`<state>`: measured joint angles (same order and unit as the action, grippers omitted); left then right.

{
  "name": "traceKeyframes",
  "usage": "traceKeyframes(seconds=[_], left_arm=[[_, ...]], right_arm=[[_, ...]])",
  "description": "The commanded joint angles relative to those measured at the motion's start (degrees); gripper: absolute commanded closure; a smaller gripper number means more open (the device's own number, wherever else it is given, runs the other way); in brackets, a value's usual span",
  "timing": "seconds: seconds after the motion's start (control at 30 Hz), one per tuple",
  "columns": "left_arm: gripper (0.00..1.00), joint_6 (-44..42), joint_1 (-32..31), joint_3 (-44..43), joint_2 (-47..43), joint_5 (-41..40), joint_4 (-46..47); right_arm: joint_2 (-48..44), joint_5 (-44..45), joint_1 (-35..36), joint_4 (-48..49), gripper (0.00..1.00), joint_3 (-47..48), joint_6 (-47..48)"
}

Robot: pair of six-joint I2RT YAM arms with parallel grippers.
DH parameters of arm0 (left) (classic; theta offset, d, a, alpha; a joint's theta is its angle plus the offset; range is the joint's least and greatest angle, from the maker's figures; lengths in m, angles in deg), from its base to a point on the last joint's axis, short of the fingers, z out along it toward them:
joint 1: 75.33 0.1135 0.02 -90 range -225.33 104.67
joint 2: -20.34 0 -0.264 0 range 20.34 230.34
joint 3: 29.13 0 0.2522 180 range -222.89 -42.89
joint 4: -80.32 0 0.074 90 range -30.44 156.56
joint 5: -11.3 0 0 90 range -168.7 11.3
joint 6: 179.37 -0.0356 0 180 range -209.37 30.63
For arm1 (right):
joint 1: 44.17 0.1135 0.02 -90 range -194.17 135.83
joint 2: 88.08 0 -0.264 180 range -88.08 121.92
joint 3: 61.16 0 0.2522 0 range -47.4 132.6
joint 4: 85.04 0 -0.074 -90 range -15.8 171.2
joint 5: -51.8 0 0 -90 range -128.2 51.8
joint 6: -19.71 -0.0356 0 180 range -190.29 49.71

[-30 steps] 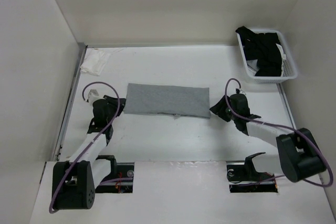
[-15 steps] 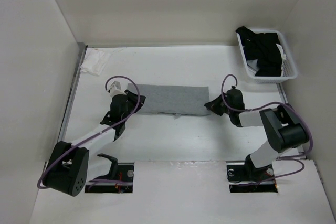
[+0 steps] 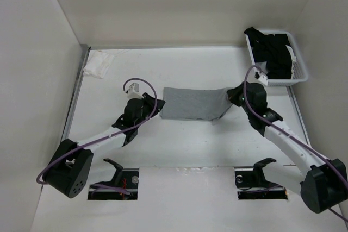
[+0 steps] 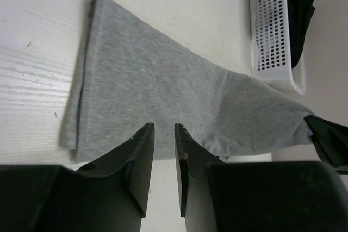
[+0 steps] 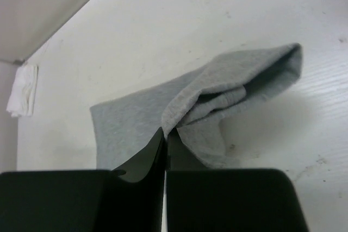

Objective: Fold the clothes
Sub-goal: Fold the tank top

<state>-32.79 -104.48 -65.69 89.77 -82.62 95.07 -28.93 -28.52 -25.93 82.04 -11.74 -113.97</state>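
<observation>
The clothes [image 3: 191,104], a light grey knit top folded into a strip, lie across the middle of the table. My right gripper [image 3: 232,94] is shut on the strip's right end and holds it lifted, so the fabric droops in a loose fold below the pinch. In the right wrist view the jaws [image 5: 165,132] press together on a grey edge of the clothes [image 5: 130,120]. My left gripper [image 3: 157,108] sits at the strip's left end. Its jaws [image 4: 164,130] stand a narrow gap apart with bare table between them, and their tips reach the near edge of the clothes [image 4: 147,80].
A white perforated basket [image 3: 302,72] with black garments [image 3: 274,50] stands at the back right, also as the basket [image 4: 269,31] in the left wrist view. A small white cloth [image 3: 97,64] lies at the back left. White walls close in the table.
The right gripper closed on the strip's right end and raised it. The strip now reaches less far to the left, and the left gripper has moved right along with its left end.
</observation>
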Motion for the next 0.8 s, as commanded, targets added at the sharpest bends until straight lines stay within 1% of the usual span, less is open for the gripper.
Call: traceKeyframes(seconds=[0.0, 0.1, 0.2, 0.3, 0.47, 0.5, 0.53, 0.63, 0.7, 0.77], left_arm=[[0.79, 1.08, 0.27, -0.14, -3.85, -0.82, 3.13], [0.79, 1.17, 1.68, 1.88, -7.37, -0.74, 2.25], [0.78, 1.17, 3.52, 3.29, -10.88, -0.3, 0.41], [0.78, 1.08, 5.89, 4.7, -14.31, 0.75, -1.35], [0.77, 1.08, 11.43, 6.72, -18.71, 4.35, -3.46], [0.77, 1.17, 12.57, 7.16, -19.32, 5.15, -3.64], [0.77, 1.25, 13.62, 7.51, -19.94, 5.85, -3.64], [0.76, 1.34, 15.83, 7.78, -20.74, 7.26, -4.17], [0.76, 1.34, 16.36, 7.69, -20.3, 7.53, -4.25], [0.76, 1.08, 15.57, 6.99, -18.99, 7.0, -3.64]], right_arm=[[1.92, 9.04, 6.65, -7.34, 0.99, 8.27, 8.16], [7.36, 11.94, 13.86, -9.45, 0.99, 14.77, 11.15], [14.73, 14.67, 20.63, -11.91, 0.99, 21.53, 13.09], [23.26, 16.6, 25.82, -14.63, 0.98, 28.83, 14.24], [39.16, 16.87, 32.07, -19.9, 0.97, 42.36, 14.41], [42.5, 16.87, 33.12, -21.22, 0.94, 45.52, 14.41], [45.84, 16.78, 34.26, -22.8, 0.9, 48.77, 14.33], [52.1, 16.61, 37.52, -26.41, 0.69, 56.0, 13.45], [52.03, 15.73, 38.66, -25.72, 0.63, 56.63, 13.01], [48.79, 14.68, 38.76, -23.62, 0.61, 54.09, 12.57]])
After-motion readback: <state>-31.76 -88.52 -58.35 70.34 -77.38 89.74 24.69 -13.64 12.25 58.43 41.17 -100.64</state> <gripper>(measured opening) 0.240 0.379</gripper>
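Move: The right hand holds the right end of the folded tank top strip and is taking it to the strip's left end, about 27 cm to its left, some 4 cm ahead and 15 cm below. The open left gripper hovers there, roughly 28 cm left, 2 cm back and 4 cm lower than the right hand. The laundry basket stands some 25 cm right and 24 cm ahead. From the left hand, the strip's left end is about 6 cm straight ahead and 11 cm below. Leftward in one quick arc of nearly 30 cm, the right hand carries its pinched end over the strip to the left end, rising slightly, then sinking; it turns counter-clockwise, rolls left side down by some 30 degrees, and opens late to let go. The left hand, open and empty, lifts and draws away left, clearing the way. ##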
